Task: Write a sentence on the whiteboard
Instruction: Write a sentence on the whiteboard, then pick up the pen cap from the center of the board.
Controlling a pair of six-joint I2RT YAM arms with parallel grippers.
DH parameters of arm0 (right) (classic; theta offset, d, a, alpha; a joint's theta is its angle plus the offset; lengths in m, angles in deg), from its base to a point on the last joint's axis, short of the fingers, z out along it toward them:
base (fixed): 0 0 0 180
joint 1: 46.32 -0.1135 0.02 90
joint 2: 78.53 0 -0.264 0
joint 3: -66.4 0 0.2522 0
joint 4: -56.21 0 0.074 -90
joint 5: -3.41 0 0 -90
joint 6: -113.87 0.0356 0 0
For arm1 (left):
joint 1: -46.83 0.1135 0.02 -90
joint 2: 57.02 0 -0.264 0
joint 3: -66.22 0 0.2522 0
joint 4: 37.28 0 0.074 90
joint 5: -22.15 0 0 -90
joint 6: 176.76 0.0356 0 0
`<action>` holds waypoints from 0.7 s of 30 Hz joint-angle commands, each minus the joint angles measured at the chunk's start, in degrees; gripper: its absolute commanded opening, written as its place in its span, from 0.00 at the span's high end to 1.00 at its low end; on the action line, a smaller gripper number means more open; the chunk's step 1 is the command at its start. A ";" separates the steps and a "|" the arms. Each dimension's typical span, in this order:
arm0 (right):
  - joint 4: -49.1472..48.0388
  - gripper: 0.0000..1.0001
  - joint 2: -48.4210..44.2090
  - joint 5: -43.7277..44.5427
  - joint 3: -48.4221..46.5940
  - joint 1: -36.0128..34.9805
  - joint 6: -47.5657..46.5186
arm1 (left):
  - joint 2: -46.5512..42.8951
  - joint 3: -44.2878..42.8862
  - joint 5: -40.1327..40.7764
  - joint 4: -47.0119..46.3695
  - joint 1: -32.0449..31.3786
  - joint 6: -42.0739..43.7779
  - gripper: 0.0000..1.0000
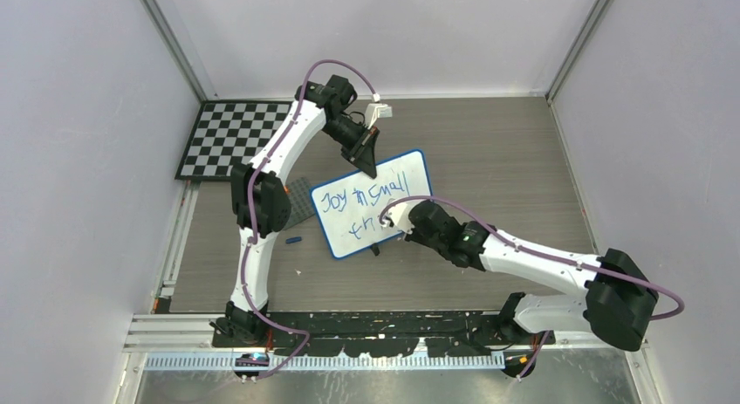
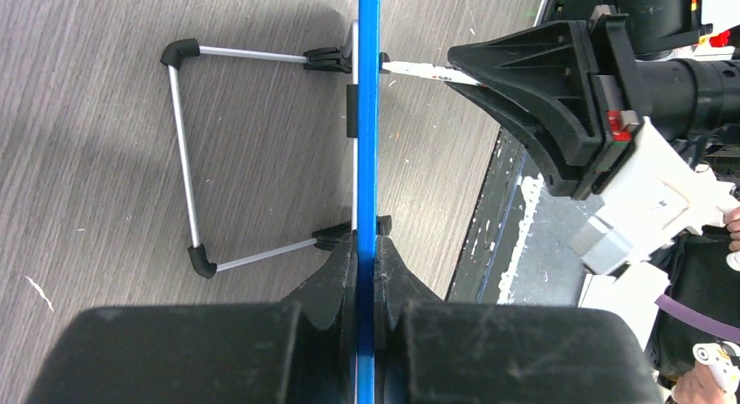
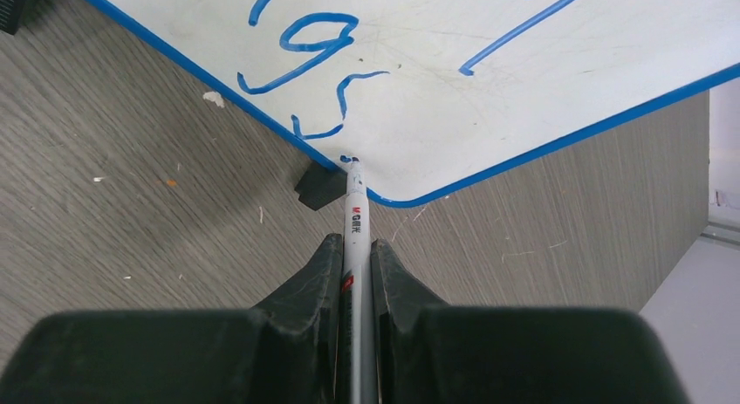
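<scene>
The whiteboard (image 1: 412, 170), blue-framed, stands tilted mid-table, and the top view shows blue handwriting on its face. The sentence (image 1: 362, 200) runs in two lines; only its upper line is fully legible in the top view. My left gripper (image 1: 372, 165) is shut on the board's top edge. In the left wrist view the blue frame (image 2: 366, 116) is pinched between its fingers (image 2: 345, 264). My right gripper (image 3: 355, 247) is shut on a white marker (image 3: 355, 219). The marker's tip rests at the board's lower frame, just below the last blue strokes (image 3: 305, 55). The marker (image 2: 423, 70) also shows beyond the board.
A black-and-white checkerboard (image 1: 231, 138) lies at the far left. A grey studded plate (image 1: 302, 200) sits beside the left arm. A small blue cap (image 1: 293, 241) lies near the board's left corner. The board's wire stand (image 2: 187, 151) and black foot (image 3: 318, 188) rest on the wood.
</scene>
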 commanded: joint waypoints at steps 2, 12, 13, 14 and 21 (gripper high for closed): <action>0.58 1.00 -5.90 -3.76 -4.19 0.29 -0.38 | 1.66 2.00 4.30 2.53 -3.73 -0.91 0.98; 10.99 1.00 -9.52 -12.88 -13.26 1.92 2.11 | -1.92 -7.43 3.82 4.42 -3.36 -3.99 0.23; 11.76 1.00 -9.44 -13.73 -14.48 2.20 2.58 | -2.25 -9.42 3.60 4.98 -3.14 -4.43 0.15; 12.58 1.00 -9.34 -14.46 -15.64 2.52 3.06 | -2.66 -11.19 3.29 5.27 -2.80 -4.94 0.08; 18.77 1.00 -9.48 -19.24 -23.39 6.24 6.92 | -12.04 -11.54 0.03 4.10 7.62 -5.38 0.00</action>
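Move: The left gripper is shut on the whiteboard's top edge, the board's middle about 9 cm below, 3 cm back and 1 cm left; the pen cap lies some 21 cm left, 4 cm back and 18 cm down. From the right hand, which holds the marker at the board's lower right corner, the board's middle is roughly 8 cm ahead, 13 cm left and about level; the board's right foot is about 6 cm ahead, 2 cm left and 8 cm below. Lift the right hand about 11 cm nearly straight up, drifting slightly left and rolling its left side up, so the marker tip comes free of the board beside the finished "s"; keep the marker gripped. Meanwhile open the left fingers wide to let go of the top edge, dipping a little back, right and down, then rise clear above the board. ##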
